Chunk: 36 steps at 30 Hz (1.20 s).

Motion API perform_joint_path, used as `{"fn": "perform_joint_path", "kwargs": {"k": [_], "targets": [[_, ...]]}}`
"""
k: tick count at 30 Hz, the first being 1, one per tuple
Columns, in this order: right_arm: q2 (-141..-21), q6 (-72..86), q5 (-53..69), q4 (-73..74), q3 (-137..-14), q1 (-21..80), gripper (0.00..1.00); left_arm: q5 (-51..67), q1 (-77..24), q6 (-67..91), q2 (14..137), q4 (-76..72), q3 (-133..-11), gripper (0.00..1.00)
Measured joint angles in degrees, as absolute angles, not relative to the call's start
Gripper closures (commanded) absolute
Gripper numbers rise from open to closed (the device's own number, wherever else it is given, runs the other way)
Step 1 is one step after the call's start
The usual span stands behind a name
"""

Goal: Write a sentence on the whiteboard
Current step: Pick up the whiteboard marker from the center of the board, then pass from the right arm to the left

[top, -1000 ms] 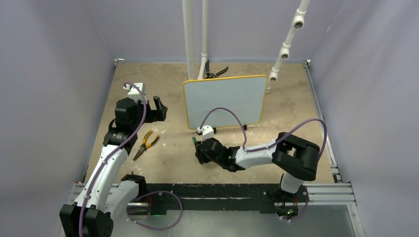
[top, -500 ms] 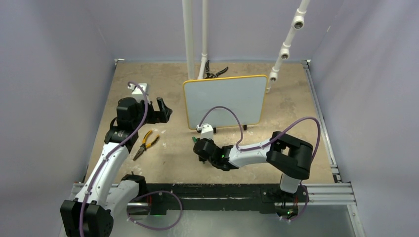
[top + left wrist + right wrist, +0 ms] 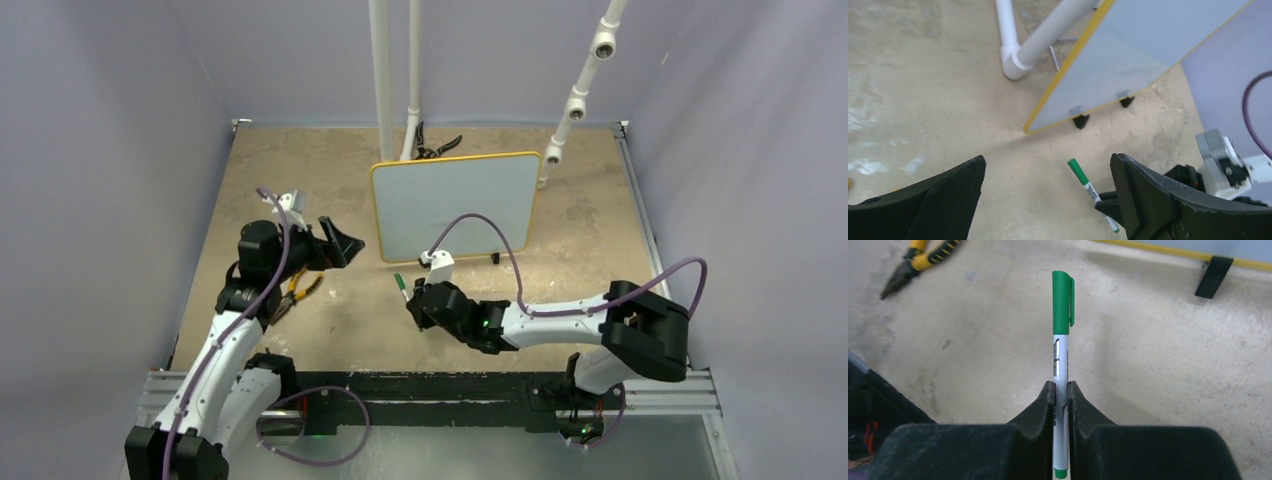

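Observation:
The whiteboard stands upright on black feet mid-table, yellow-framed, its face blank; the sentence is out of view. A marker pen with a white barrel and a green cap on sticks out of my right gripper, in front of the board's left corner. In the right wrist view the right gripper is shut on the marker's lower barrel, cap pointing away. My left gripper hangs open to the marker's left. In the left wrist view the marker lies beyond the gap of the left gripper, near its right finger.
Yellow-handled pliers lie on the table under the left arm and show as pliers in the right wrist view. Black pliers lie behind the board. White pipes rise at the back, and a jointed pipe slants at the back right.
My right gripper has shut on the marker and raised it off the table. My left gripper has swung right toward the marker, staying open.

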State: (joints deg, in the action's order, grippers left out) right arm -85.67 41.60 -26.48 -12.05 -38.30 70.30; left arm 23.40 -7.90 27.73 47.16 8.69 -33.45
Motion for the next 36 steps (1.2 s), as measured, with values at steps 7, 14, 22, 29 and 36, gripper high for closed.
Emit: {"fn": "perform_joint_path", "kwargs": {"k": [7, 14, 22, 29, 36], "targets": [[-78.52, 38.13, -23.14, -15.86, -35.77, 70.39, 1.00, 29.43, -8.80, 40.21, 35.83, 5.69, -26.30, 0.04], [-67.53, 33.10, -18.55, -21.34, -29.61, 70.39, 1.00, 37.17, -10.98, 47.81, 35.53, -0.30, -21.69, 0.03], [-63.22, 30.79, -18.41, -23.18, -28.38, 70.39, 1.00, 35.29, -25.45, 49.98, 43.24, -4.25, -22.48, 0.06], [-62.11, 29.28, -18.22, -23.18, -28.36, 70.39, 1.00, 30.74, -27.14, 53.45, 43.92, -10.00, -21.89, 0.25], [-60.25, 27.79, -16.67, -24.67, -28.21, 70.39, 1.00, 28.14, -27.14, 56.69, 43.92, -14.26, -21.34, 0.45]]}}
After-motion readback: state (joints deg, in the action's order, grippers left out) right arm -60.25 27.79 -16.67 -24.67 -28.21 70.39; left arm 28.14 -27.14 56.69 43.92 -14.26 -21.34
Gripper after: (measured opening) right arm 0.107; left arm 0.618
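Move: The whiteboard marker is already pinched by the right hand and off the table, its middle about 1 cm ahead and 1 cm left of that hand's point and level with it. From the left hand, the marker lies about 8 cm back, 13 cm right and 13 cm below; the pliers are some 10 cm back, 14 cm left and 17 cm below. From the right hand, the whiteboard's middle stands roughly 17 cm ahead, 10 cm right and 7 cm higher. The marker, still pinched in the right fingers, is raised about 12 cm and drawn slightly back as that wrist tips its green cap upward. The left hand swings right and back, some 10 cm right, to bring its open fingers around the cap, rolling its left side down and turning clockwise. It then eases slightly forward and up while the fingers close partway; a touch can't be made out. ##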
